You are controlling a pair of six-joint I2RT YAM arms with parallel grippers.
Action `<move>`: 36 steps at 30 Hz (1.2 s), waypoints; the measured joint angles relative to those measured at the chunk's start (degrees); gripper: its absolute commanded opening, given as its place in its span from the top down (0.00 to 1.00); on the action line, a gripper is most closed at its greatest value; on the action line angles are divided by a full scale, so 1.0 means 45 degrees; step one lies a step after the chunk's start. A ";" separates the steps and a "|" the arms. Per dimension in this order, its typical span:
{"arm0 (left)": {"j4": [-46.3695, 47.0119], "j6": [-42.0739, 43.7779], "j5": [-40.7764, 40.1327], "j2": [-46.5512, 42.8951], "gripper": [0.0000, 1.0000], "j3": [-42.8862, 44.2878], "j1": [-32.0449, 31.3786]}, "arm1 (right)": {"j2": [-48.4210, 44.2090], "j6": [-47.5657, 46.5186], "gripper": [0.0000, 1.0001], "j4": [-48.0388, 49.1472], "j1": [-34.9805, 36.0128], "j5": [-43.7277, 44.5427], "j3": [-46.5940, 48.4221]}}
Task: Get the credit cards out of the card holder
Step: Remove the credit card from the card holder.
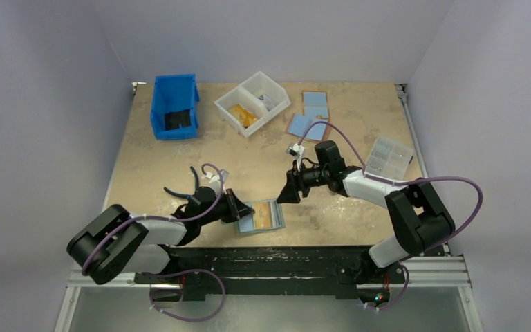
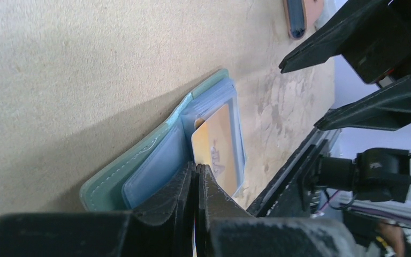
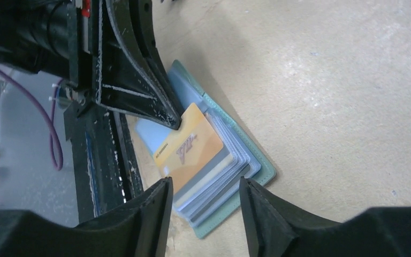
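The teal card holder (image 1: pixel 261 216) lies open and flat near the table's front edge, its clear sleeves fanned out (image 3: pixel 230 171). A tan-orange credit card (image 3: pixel 190 147) sticks partway out of a sleeve toward the left arm; it also shows in the left wrist view (image 2: pixel 217 144). My left gripper (image 2: pixel 198 167) is shut on that card's corner, low over the holder's left half (image 1: pixel 238 206). My right gripper (image 3: pixel 206 209) is open and empty, hovering above the holder's right side (image 1: pixel 289 194). Grey edges of other cards show in the sleeves. No dark card is plainly seen.
A blue bin (image 1: pixel 175 107) and a white divided tray (image 1: pixel 252 102) stand at the back. Flat light-blue-and-brown wallets (image 1: pixel 311 114) lie back right, with a clear plastic box (image 1: pixel 388 156) at the right edge. The black base rail (image 1: pixel 276 259) runs just in front of the holder.
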 measured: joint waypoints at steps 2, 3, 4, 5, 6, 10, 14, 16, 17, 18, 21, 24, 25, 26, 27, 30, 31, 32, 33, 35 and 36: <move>-0.0971 0.0597 -0.0102 -0.0709 1.00 0.0126 0.0000 | -0.0068 -0.0665 0.31 -0.0345 -0.0039 -0.0466 0.0121; -0.1394 0.0884 -0.0151 -0.1005 1.00 0.0199 0.0000 | -0.0112 -0.0913 0.29 -0.0505 -0.0068 -0.0646 0.0185; -0.1753 0.1137 -0.0204 -0.1253 1.00 0.0272 0.0000 | -0.0136 -0.1195 0.25 -0.0661 -0.0078 -0.0845 0.0267; -0.2127 0.1394 -0.0267 -0.1496 1.00 0.0345 0.0000 | -0.0155 -0.1467 0.23 -0.0835 -0.0083 -0.1010 0.0389; -0.2477 0.1647 -0.0306 -0.1695 1.00 0.0418 0.0000 | -0.0155 -0.1700 0.18 -0.1020 -0.0083 -0.1156 0.0505; -0.3725 0.2526 -0.0447 -0.2166 1.00 0.0748 0.0000 | -0.0170 -0.2807 0.09 -0.1991 -0.0102 -0.1540 0.1064; -0.4896 0.3288 -0.0573 -0.2438 1.00 0.1248 0.0000 | -0.0335 -0.3779 0.02 -0.2871 -0.0248 -0.1608 0.1486; -0.5421 0.3604 -0.0646 -0.2535 1.00 0.1506 0.0000 | -0.0471 -0.4269 0.01 -0.3215 -0.0335 -0.1715 0.1598; -0.5668 0.3750 -0.0680 -0.2560 1.00 0.1632 0.0000 | -0.0525 -0.4522 0.01 -0.3410 -0.0369 -0.1812 0.1632; -0.5901 0.3891 -0.0719 -0.2574 1.00 0.1758 0.0000 | -0.0568 -0.4775 0.01 -0.3565 -0.0398 -0.1889 0.1647; -0.6484 0.4172 -0.0821 -0.2584 1.00 0.2069 0.0019 | -0.0612 -0.5576 0.01 -0.4187 -0.0413 -0.1991 0.1719; -0.6975 0.4410 -0.0913 -0.2584 1.00 0.2351 0.0068 | -0.0627 -0.6402 0.01 -0.4833 -0.0413 -0.2069 0.1826; -0.7091 0.4478 -0.0952 -0.2584 1.00 0.2429 0.0078 | -0.0636 -0.6649 0.01 -0.4988 -0.0413 -0.2093 0.1851; -0.7189 0.4527 -0.0962 -0.2584 1.00 0.2487 0.0083 | -0.0661 -0.6849 0.01 -0.5110 -0.0413 -0.2098 0.1860; -0.7320 0.4580 -0.0962 -0.2584 1.00 0.2560 0.0083 | -0.0729 -0.7121 0.01 -0.5280 -0.0413 -0.2089 0.1860; -0.7665 0.4634 -0.0962 -0.2579 1.00 0.2778 0.0083 | -0.0996 -0.7689 0.01 -0.5581 -0.0413 -0.2055 0.1870; -0.7747 0.4663 -0.0962 -0.2579 1.00 0.2841 0.0083 | -0.1093 -0.7888 0.01 -0.5673 -0.0408 -0.2001 0.1885; -0.7825 0.4702 -0.0957 -0.2579 1.00 0.2905 0.0083 | -0.1180 -0.8092 0.01 -0.5785 -0.0408 -0.1933 0.1933; -0.7864 0.4721 -0.0952 -0.2579 1.00 0.2963 0.0083 | -0.1214 -0.8272 0.01 -0.5897 -0.0398 -0.1870 0.2011; -0.7990 0.4789 -0.0947 -0.2574 1.00 0.3089 0.0083 | -0.1229 -0.8796 0.01 -0.6309 -0.0369 -0.1749 0.2390; -0.8029 0.4809 -0.0942 -0.2560 1.00 0.3138 0.0083 | -0.1229 -0.9049 0.01 -0.6494 -0.0330 -0.1685 0.2633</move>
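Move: The card, still in the card holder, has its left edge in the left hand's shut fingers; its middle lies about 3 cm right, 1 cm back and 2 cm below. The holder's middle is some 3 cm right of that hand, 2 cm back and 3 cm lower; the pliers lie roughly 20 cm left, 7 cm ahead. From the right hand the card is about 6 cm left, 5 cm back and 7 cm down, the holder's middle 7 cm left, 5 cm back. The card and its holder are carried left and a little forward by the left hand, which keeps its closed grip on the card's edge, eases about 2 cm left, 2 cm up and slightly forward, and turns some 20 degrees so its fingers point more steeply down. The right hand, already clear, rises about 5 cm, drifts slightly right, rolls and swings counter-clockwise, opening from half to fully wide. ##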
